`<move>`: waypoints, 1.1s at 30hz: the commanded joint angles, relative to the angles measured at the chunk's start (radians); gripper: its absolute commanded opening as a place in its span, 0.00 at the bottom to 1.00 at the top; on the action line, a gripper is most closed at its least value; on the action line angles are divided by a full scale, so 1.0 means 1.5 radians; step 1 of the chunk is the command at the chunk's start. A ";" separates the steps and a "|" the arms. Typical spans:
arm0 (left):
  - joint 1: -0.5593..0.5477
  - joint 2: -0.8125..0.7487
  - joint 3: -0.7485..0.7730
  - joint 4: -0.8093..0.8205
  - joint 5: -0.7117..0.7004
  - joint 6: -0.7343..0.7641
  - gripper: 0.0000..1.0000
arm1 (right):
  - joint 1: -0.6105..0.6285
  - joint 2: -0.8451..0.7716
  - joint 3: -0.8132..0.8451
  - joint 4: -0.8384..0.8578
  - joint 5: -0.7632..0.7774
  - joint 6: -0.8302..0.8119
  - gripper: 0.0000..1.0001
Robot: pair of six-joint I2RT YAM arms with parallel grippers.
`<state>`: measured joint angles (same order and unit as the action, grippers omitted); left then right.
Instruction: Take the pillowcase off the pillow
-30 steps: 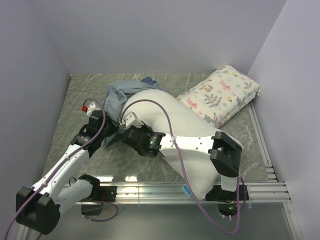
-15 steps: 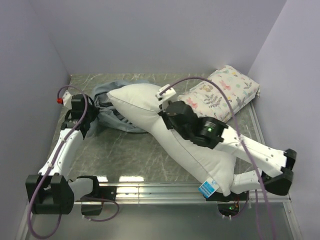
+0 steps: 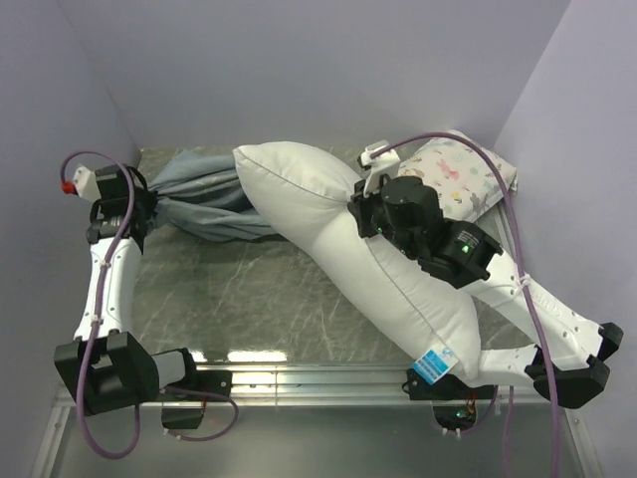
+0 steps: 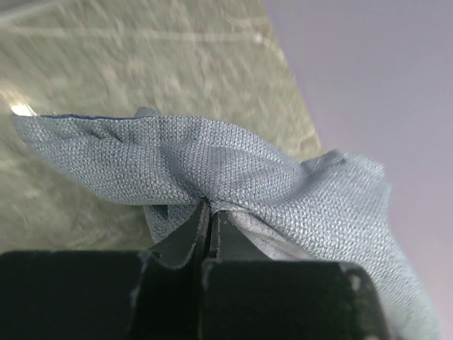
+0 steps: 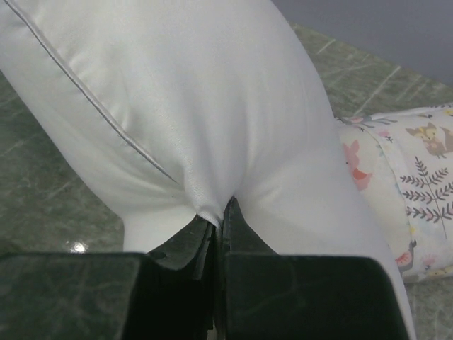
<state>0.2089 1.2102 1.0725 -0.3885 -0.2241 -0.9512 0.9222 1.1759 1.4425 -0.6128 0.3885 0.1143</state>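
The plain white pillow (image 3: 338, 234) lies diagonally across the table, its far corner toward the back wall. The grey-blue pillowcase (image 3: 204, 199) is stretched out to the pillow's left, inner side showing, its right end still against the pillow. My left gripper (image 3: 147, 202) is shut on the pillowcase's left end near the left wall; the left wrist view shows the woven cloth (image 4: 233, 170) pinched between the fingertips (image 4: 211, 205). My right gripper (image 3: 360, 204) is shut on a fold of the pillow (image 5: 191, 106) at its middle, and the right wrist view shows white cloth pinched at the tips (image 5: 221, 211).
A smaller white pillow printed with flowers and leaves (image 3: 463, 179) lies at the back right, just behind my right wrist, also seen at the right edge of the right wrist view (image 5: 417, 184). Walls close in on the left, back and right. A metal rail (image 3: 299, 378) runs along the near edge.
The left gripper has pulled the pillowcase left toward the wall. The right gripper has carried the pillow right and back. The case has slid mostly off and now lies stretched between them.
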 commanded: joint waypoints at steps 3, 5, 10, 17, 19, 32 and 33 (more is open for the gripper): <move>0.061 -0.003 0.053 -0.020 0.013 0.022 0.00 | -0.052 -0.042 0.106 0.075 -0.077 0.026 0.00; 0.071 -0.002 0.055 -0.023 0.013 0.019 0.00 | -0.056 -0.036 0.124 0.072 -0.079 0.028 0.00; 0.119 0.005 0.074 -0.026 0.038 0.028 0.00 | -0.070 -0.045 0.145 0.074 -0.077 0.033 0.00; 0.147 0.061 0.119 -0.023 0.063 0.023 0.00 | -0.093 -0.060 0.190 0.061 -0.097 0.043 0.00; 0.147 0.081 0.130 -0.027 0.064 0.021 0.00 | -0.096 -0.067 0.193 0.062 -0.093 0.045 0.00; 0.149 -0.014 0.208 -0.078 0.111 0.104 0.00 | -0.100 0.059 0.230 0.119 -0.145 0.049 0.00; 0.146 -0.027 0.182 -0.065 0.139 0.098 0.00 | -0.100 0.078 0.232 0.142 -0.150 0.052 0.00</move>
<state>0.4286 1.2568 1.3373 -0.5053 -0.0975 -0.8471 0.7723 1.2224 1.7256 -0.6456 0.2142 0.1795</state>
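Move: The left gripper already grips the pillowcase's end; the cloth's middle lies about 15 cm to its right, 3 cm farther out and some 14 cm lower. The right gripper already pinches the pillow's side, the pillow's middle about 5 cm back, 2 cm right and 8 cm lower. From the right gripper, the pillowcase's middle is roughly 33 cm left, 14 cm ahead and 26 cm lower, the patterned pillow some 20 cm right, 19 cm ahead and 32 cm below. Raise the right gripper about 10 cm with the pillow still pinched, rolling the hand so its left side comes up some 15 degrees; ease it a little to the right on the way, then partly back. Meanwhile draw the left gripper to its left, trailing the pillowcase away from the pillow, hold there briefly, then lift it sharply; keep both sets of fingers shut. ##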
